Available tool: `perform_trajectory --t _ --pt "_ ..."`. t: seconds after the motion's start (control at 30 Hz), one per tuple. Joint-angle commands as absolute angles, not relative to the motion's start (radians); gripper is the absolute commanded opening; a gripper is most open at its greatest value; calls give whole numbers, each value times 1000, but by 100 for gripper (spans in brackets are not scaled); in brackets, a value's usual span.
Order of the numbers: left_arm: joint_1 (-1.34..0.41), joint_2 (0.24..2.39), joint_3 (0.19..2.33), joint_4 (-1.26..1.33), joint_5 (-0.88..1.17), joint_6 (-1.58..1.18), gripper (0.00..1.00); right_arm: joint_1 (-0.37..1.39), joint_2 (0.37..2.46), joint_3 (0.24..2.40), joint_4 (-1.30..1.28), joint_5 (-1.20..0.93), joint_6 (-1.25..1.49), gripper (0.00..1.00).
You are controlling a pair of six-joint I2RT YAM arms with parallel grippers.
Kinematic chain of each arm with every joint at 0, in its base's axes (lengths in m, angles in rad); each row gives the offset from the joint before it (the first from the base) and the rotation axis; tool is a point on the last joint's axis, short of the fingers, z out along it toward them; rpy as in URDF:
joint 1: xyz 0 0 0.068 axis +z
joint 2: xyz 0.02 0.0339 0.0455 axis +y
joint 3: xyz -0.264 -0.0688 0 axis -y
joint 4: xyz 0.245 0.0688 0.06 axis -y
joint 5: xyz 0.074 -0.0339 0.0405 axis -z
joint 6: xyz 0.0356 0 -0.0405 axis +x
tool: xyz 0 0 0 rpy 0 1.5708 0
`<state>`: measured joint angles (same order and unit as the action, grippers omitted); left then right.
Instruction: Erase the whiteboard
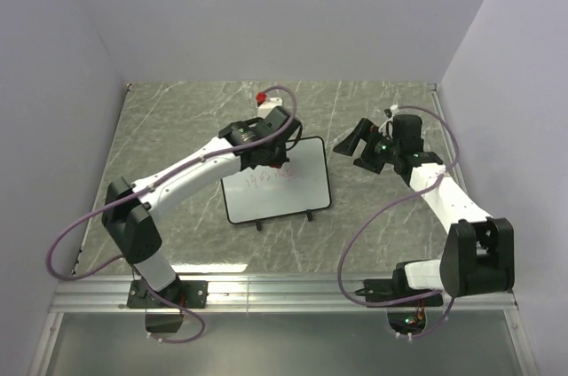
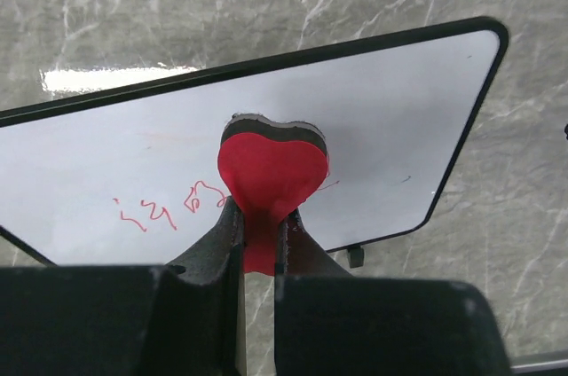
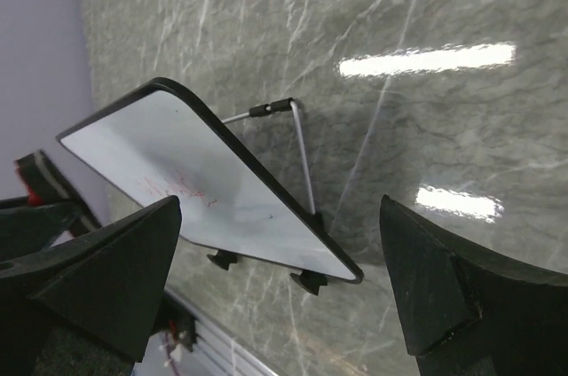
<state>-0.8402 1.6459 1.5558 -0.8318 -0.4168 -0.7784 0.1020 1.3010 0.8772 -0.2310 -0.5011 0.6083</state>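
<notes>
The whiteboard (image 1: 288, 199) stands tilted on two black feet at the middle of the table, with red scribbles (image 1: 271, 179) near its upper left. My left gripper (image 1: 268, 154) hangs over that upper left part, shut on a red heart-shaped eraser (image 2: 273, 168) with a black pad. In the left wrist view the eraser sits in front of the whiteboard (image 2: 390, 110), just right of the scribbles (image 2: 160, 207). My right gripper (image 1: 351, 140) stands open and empty to the right of the board. The right wrist view has the whiteboard (image 3: 177, 163) between its wide-apart fingers (image 3: 115, 261).
A thin wire stand (image 3: 300, 141) props the board from behind. A small red-and-white part sits on top of my left gripper. Purple walls close in the table on three sides, and a metal rail (image 1: 284, 292) runs along the near edge.
</notes>
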Motion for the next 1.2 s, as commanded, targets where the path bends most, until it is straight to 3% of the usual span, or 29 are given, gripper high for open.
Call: perform_trajectory --t 0.0,0.23,0.7,0.8,0.9,1.07,1.17 --pt "-851 1686 1623 -824 -443 -772 0 100 1330 859 -19 -627 659 99" --pt "-907 1810 1721 -839 -489 -776 0 117 1379 799 169 -738 698 98" --pt "-946 1842 1700 -813 -525 -833 0 169 1538 791 316 -778 692 92" --pt "-953 1839 1683 -799 -529 -836 0 189 1580 811 311 -782 681 69" --pt "-960 1835 1646 -755 -526 -841 0 199 1594 821 270 -779 655 51" --pt "-983 1841 1583 -687 -577 -856 0 202 1589 825 174 -761 594 41" --pt "-991 1858 1545 -647 -621 -871 0 202 1588 830 115 -753 560 30"
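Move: The right hand, open and empty, has the whiteboard's right edge about 7 cm to its left, 1 cm back and 5 cm below; the writing's middle is some 20 cm left, 3 cm back and 7 cm below. The left hand already holds the eraser: the blank patch it heads for is about 6 cm right, level fore-and-aft, 7 cm below, with the writing's middle 3 cm left and 2 cm back, 8 cm below. Right hand goes about 7 cm left and down, closing around whiteboard's right edge; left carries eraser right, down. ##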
